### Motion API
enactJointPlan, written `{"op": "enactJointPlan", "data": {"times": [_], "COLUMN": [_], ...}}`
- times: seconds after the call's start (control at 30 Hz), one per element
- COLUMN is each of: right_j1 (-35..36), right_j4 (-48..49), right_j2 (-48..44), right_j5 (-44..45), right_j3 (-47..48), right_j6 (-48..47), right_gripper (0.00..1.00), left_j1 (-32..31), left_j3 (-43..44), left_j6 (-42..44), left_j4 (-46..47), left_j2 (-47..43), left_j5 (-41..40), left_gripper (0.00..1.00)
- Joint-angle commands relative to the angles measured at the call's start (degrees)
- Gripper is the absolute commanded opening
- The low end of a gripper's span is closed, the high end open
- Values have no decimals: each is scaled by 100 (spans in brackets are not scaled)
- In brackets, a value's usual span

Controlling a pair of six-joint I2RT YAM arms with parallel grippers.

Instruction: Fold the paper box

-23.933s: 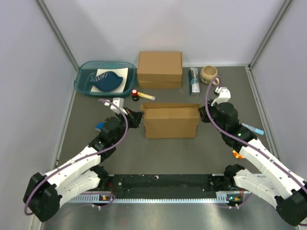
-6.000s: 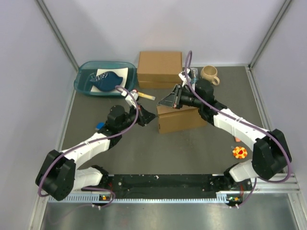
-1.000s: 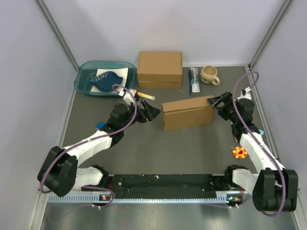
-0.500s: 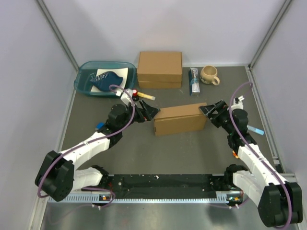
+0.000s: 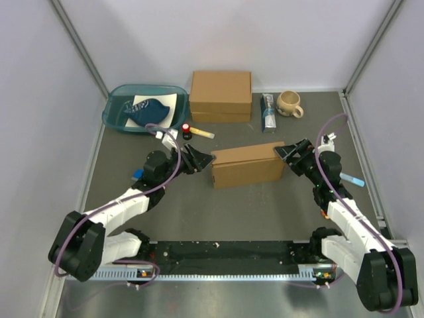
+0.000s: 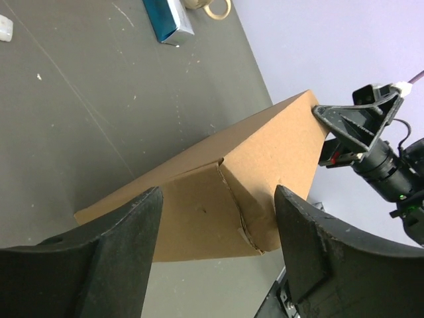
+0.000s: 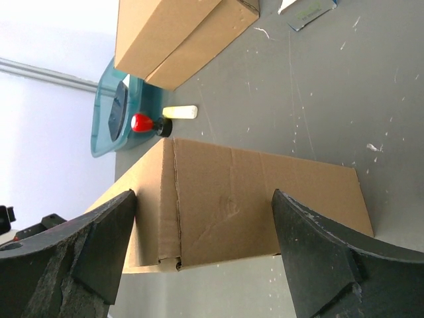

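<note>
The paper box (image 5: 248, 165) lies closed on the table's middle, a long brown cardboard block with creased ends. My left gripper (image 5: 201, 159) is open and empty at the box's left end, its fingers apart on either side of that end face (image 6: 225, 205). My right gripper (image 5: 289, 152) is open and empty at the box's right end. In the right wrist view the box (image 7: 265, 192) fills the gap between the spread fingers (image 7: 106, 245). In the left wrist view the right gripper (image 6: 358, 122) shows beyond the box's far corner.
A thicker brown box (image 5: 220, 96) stands at the back. A teal tray (image 5: 172, 89) with a dark blue item sits back left. A red knob (image 5: 187, 128) and a pale stick (image 5: 204, 133) lie behind the paper box. A mug (image 5: 289, 103) and a blue packet (image 5: 268, 112) are back right.
Over the last second the box slid left and toward the front, with the right gripper following it. The left gripper dropped slightly to the box's left end.
</note>
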Motion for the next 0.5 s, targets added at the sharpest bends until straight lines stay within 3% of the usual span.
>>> {"op": "enactJointPlan", "data": {"times": [0.0, 0.13, 0.27, 0.4, 0.47], "right_j1": [69, 78, 78, 78, 78], "right_j4": [-684, -693, -658, -658, -675], "right_j2": [176, 193, 228, 255, 255], "right_j5": [-22, -13, -13, -13, -13], "right_j3": [-174, -183, -235, -235, -227], "right_j6": [-291, -300, -300, -318, -344], "right_gripper": [81, 81, 81, 80, 80], "left_j1": [116, 134, 142, 160, 169], "left_j3": [-127, -118, -364, -593, -663], "left_j6": [-294, -435, -663, -927, -997], "left_j4": [885, 1219, 2174, 2773, 2915], "left_j2": [275, 582, 1073, 1461, 1654], "left_j5": [497, 823, 1157, 1324, 1429], "left_gripper": [72, 63, 52, 35, 33]}}
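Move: Off the left hand's fingertips, at the box's upper left corner, the paper box's middle lies about 12 cm to the right, 1 cm farther out and some 6 cm lower. The red-capped bottle stands on the table about 15 cm ahead and 9 cm left of this hand, the yellow stick about 17 cm ahead and 3 cm left. From the right hand, at the box's other end, its middle is roughly 11 cm left, 1 cm back and 6 cm below. Closing its fingers from about three-quarters open to half open, the left hand takes the upper left corner of the paper box between them, easing about 1 cm to the right while it rolls some 10 degrees, left side dropping, and turns slightly clockwise. Its grip meets resistance as the fingers slow at the cardboard. The right hand stays still, fingers spread over the box's right end, backing it. ##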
